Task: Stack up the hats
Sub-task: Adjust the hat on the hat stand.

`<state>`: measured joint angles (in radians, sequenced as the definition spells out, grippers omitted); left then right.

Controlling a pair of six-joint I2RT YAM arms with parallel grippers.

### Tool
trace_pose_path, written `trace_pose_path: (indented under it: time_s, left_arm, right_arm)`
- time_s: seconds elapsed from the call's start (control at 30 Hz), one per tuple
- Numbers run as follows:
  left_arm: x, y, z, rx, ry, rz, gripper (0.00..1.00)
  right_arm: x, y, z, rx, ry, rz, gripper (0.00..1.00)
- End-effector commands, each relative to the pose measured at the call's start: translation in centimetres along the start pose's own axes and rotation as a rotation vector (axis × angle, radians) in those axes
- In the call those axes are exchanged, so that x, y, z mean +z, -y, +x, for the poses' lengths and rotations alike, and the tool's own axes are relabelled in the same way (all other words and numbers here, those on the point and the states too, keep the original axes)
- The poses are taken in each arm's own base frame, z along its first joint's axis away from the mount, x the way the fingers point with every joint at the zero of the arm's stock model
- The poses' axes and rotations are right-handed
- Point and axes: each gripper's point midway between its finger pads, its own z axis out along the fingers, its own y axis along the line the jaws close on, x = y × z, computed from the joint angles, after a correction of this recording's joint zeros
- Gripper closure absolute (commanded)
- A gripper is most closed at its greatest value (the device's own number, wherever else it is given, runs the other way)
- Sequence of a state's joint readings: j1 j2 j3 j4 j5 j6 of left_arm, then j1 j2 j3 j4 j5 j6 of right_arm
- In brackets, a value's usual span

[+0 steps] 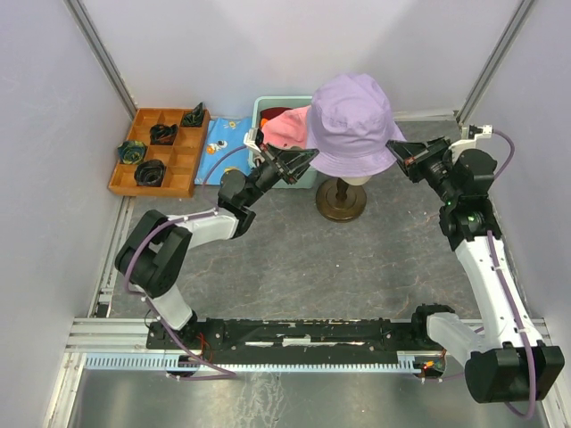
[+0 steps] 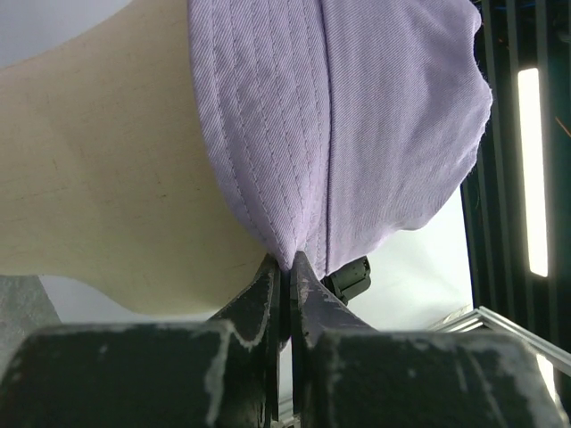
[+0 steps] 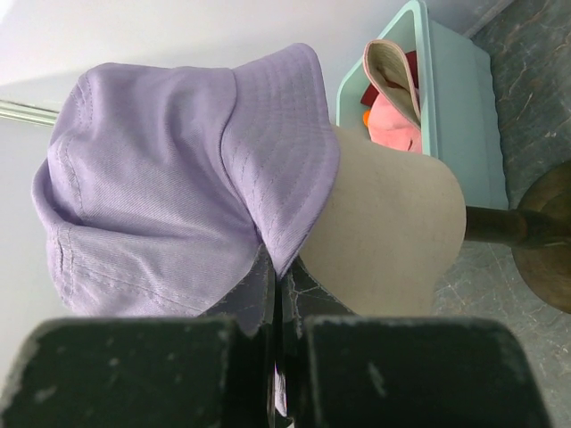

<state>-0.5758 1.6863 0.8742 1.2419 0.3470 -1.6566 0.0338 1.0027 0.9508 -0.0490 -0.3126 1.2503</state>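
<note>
The lavender hat (image 1: 350, 123) sits over the cream mannequin head (image 1: 357, 179) on its dark stand (image 1: 341, 201). My left gripper (image 1: 310, 159) is shut on the hat's left brim; the left wrist view shows the lavender brim (image 2: 357, 134) pinched between its closed fingers (image 2: 287, 267). My right gripper (image 1: 393, 148) is shut on the right brim, seen in the right wrist view (image 3: 279, 272) with the hat (image 3: 178, 178) above the head (image 3: 393, 232). A pink hat (image 1: 287, 127), a dark red one (image 1: 275, 113) and a cream-beige one (image 3: 393, 67) lie in the teal bin (image 1: 260, 107); a bit of orange (image 3: 367, 116) shows there.
A wooden compartment tray (image 1: 161, 152) with dark items stands at the back left. A blue patterned folded cloth (image 1: 221, 147) lies between it and the bin. White walls enclose the table.
</note>
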Motion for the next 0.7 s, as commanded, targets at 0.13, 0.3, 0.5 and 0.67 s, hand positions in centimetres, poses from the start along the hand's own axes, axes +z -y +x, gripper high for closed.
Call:
trace_pose_path:
  time_s: [0.13,0.3,0.5,0.67]
  left_arm:
    - [0.1,-8.0,-1.6,-0.07,-0.053,-0.162,0.97]
    - [3.2,-7.1,-2.0,-0.094,-0.128,-0.113,0.97]
    - [4.1,-6.0,-2.6,-0.106,-0.178,-0.103,0.95]
    - [3.9,-5.3,-3.2,-0.096,-0.214,-0.113,0.93]
  right_arm:
    - [0.3,14.0,3.0,-0.036,-0.117,0.465,1.0]
    - [1.0,12.9,1.7,-0.076,-0.109,0.457,0.93]
    - [0.4,11.2,0.6,-0.129,-0.097,0.422,0.65]
    - [0.1,11.6,0.4,-0.158,-0.103,0.425,0.53]
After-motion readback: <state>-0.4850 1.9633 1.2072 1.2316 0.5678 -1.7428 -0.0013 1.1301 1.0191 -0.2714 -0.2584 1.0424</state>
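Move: Both grippers already pinch the purple hat's brim, one on each side. The hat's middle is about 9 cm right, 4 cm ahead and 4 cm above the left one; from the right one it is about 8 cm left, 4 cm ahead and 3 cm up. The hat stand's base is about 10 cm right, 6 cm ahead and 33 cm below the left gripper, and the green bin about 6 cm left, 22 cm ahead and 27 cm below it. Keep the left gripper shut on the brim and carry it about 6 cm forward, easing slightly right and turning a little clockwise. Move the right gripper forward with it for about 3 cm, then open its fingers to let go of the brim and drop it quickly, some 7 cm below its start, drifting right and tipping down. ##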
